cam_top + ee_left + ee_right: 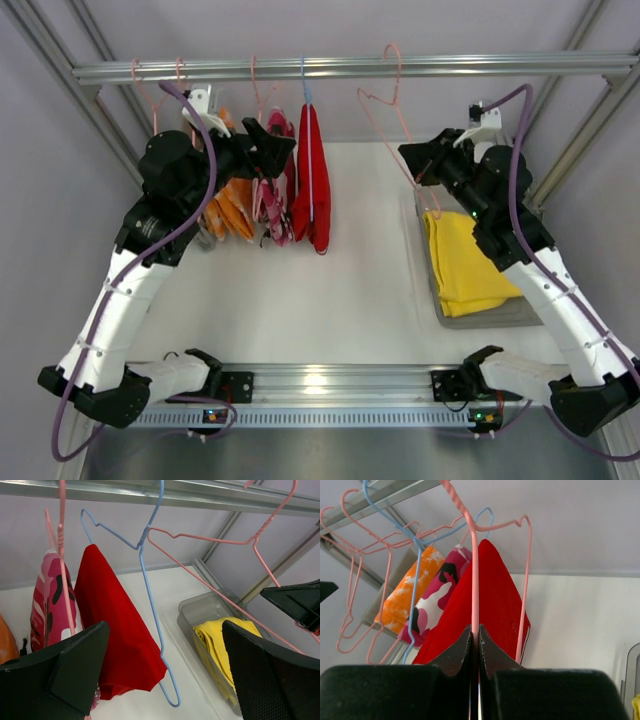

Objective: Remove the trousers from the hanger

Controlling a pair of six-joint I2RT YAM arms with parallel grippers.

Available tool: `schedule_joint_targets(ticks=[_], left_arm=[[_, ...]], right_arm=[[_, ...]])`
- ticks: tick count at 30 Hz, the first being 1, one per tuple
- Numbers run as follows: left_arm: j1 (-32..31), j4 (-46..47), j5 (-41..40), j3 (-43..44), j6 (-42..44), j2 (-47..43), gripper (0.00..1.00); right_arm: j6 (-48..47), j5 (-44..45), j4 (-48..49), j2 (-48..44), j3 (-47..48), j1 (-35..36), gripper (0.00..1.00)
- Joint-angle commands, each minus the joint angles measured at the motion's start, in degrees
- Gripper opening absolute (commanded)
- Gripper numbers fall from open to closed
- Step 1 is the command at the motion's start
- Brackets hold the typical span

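The yellow trousers point(462, 262) lie folded in a grey bin point(500, 315) on the right of the table, off the hanger; the left wrist view shows the trousers point(220, 640) in the same bin point(200, 605). The pale pink hanger point(398, 60) hangs bare from the rail, tilted toward the right arm. My right gripper point(412, 158) is shut on the hanger's thin wire point(474, 580), which runs up from between the gripper's jaws point(475, 627). My left gripper point(275, 140) is open beside the hanging garments, and nothing sits between its jaws point(165, 625).
An aluminium rail point(350, 68) spans the back. From it hang a red garment point(312, 180) on a blue hanger point(150, 605), a pink camouflage garment point(275, 200) and an orange tie-dye garment point(230, 210). Pink hangers dangle at the far left.
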Motion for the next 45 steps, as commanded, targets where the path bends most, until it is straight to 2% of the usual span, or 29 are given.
schedule_joint_targets(ticks=[1,7,15,22,28,31,32,34,35,36,39,42,45], left_arm=[[0.99,-0.83,-0.73,0.69,-0.56,-1.43,0.99],[2.48,-3.20,0.41,0.43,-0.74,-1.26,0.99],[3.19,-4.87,0.23,0.95,-0.74,0.76,0.99],[5.82,-9.18,5.06,3.85,-1.18,2.96,0.99],[6.44,-11.03,7.26,3.68,-0.30,2.78,0.99],[7.05,-13.30,8.31,3.68,0.66,3.13,0.99],[7.40,-14.18,9.01,4.37,1.10,3.66,0.99],[8.02,-16.90,10.42,5.25,1.89,4.19,0.99],[8.11,-17.79,10.95,6.04,3.20,4.45,0.99],[8.20,-18.75,11.56,6.66,4.09,4.54,0.99],[8.11,-23.50,12.71,9.21,8.39,4.89,0.99],[8.20,-27.98,9.39,10.62,13.66,4.46,0.99],[8.11,-28.70,3.24,9.57,17.18,1.91,0.99]], right_arm=[[-1.59,8.34,7.85,0.45,1.50,2.75,0.00],[-2.20,13.10,12.51,1.24,0.70,4.43,0.00],[-3.16,13.28,11.03,5.28,4.93,5.39,0.00],[-3.08,14.34,11.37,7.92,0.80,7.06,0.00],[-2.46,11.79,11.46,7.31,-2.54,8.38,0.00],[-2.90,9.69,11.63,6.43,-3.51,8.47,0.25],[-2.99,9.07,11.46,6.17,-3.60,8.47,0.51],[-3.60,8.19,9.79,4.77,-3.25,8.47,0.76],[-3.95,8.19,9.00,3.97,-3.07,8.47,0.96],[-4.65,8.62,6.56,3.10,-3.16,8.47,0.99],[-8.78,9.76,3.64,-2.35,-4.21,8.47,1.00],[-14.14,10.64,-0.22,-9.81,-6.58,8.38,1.00],[-19.85,12.74,-5.23,-17.11,-8.87,7.69,1.00]])
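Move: My right hand is shut on the low near corner of the bare pink hanger. The free stretch of rail for its hook lies about 14 cm ahead, 4 cm left and 10 cm up. The red trousers hang some 14 cm ahead and 17 cm left of that hand, a little below it, and the pink patterned trousers are 6 cm further left. From my empty left hand, that rail spot is roughly 15 cm ahead, 17 cm right and 6 cm up. My right hand carries the hanger about 4 cm forward towards the rail with a small lift, then goes left and down some 7 cm to set the hook on it. The fingers open wide and the hand backs off, to the right and up. My left hand, still open, sinks about 7 cm, tips down some 15 degrees, rolls and drifts left. ##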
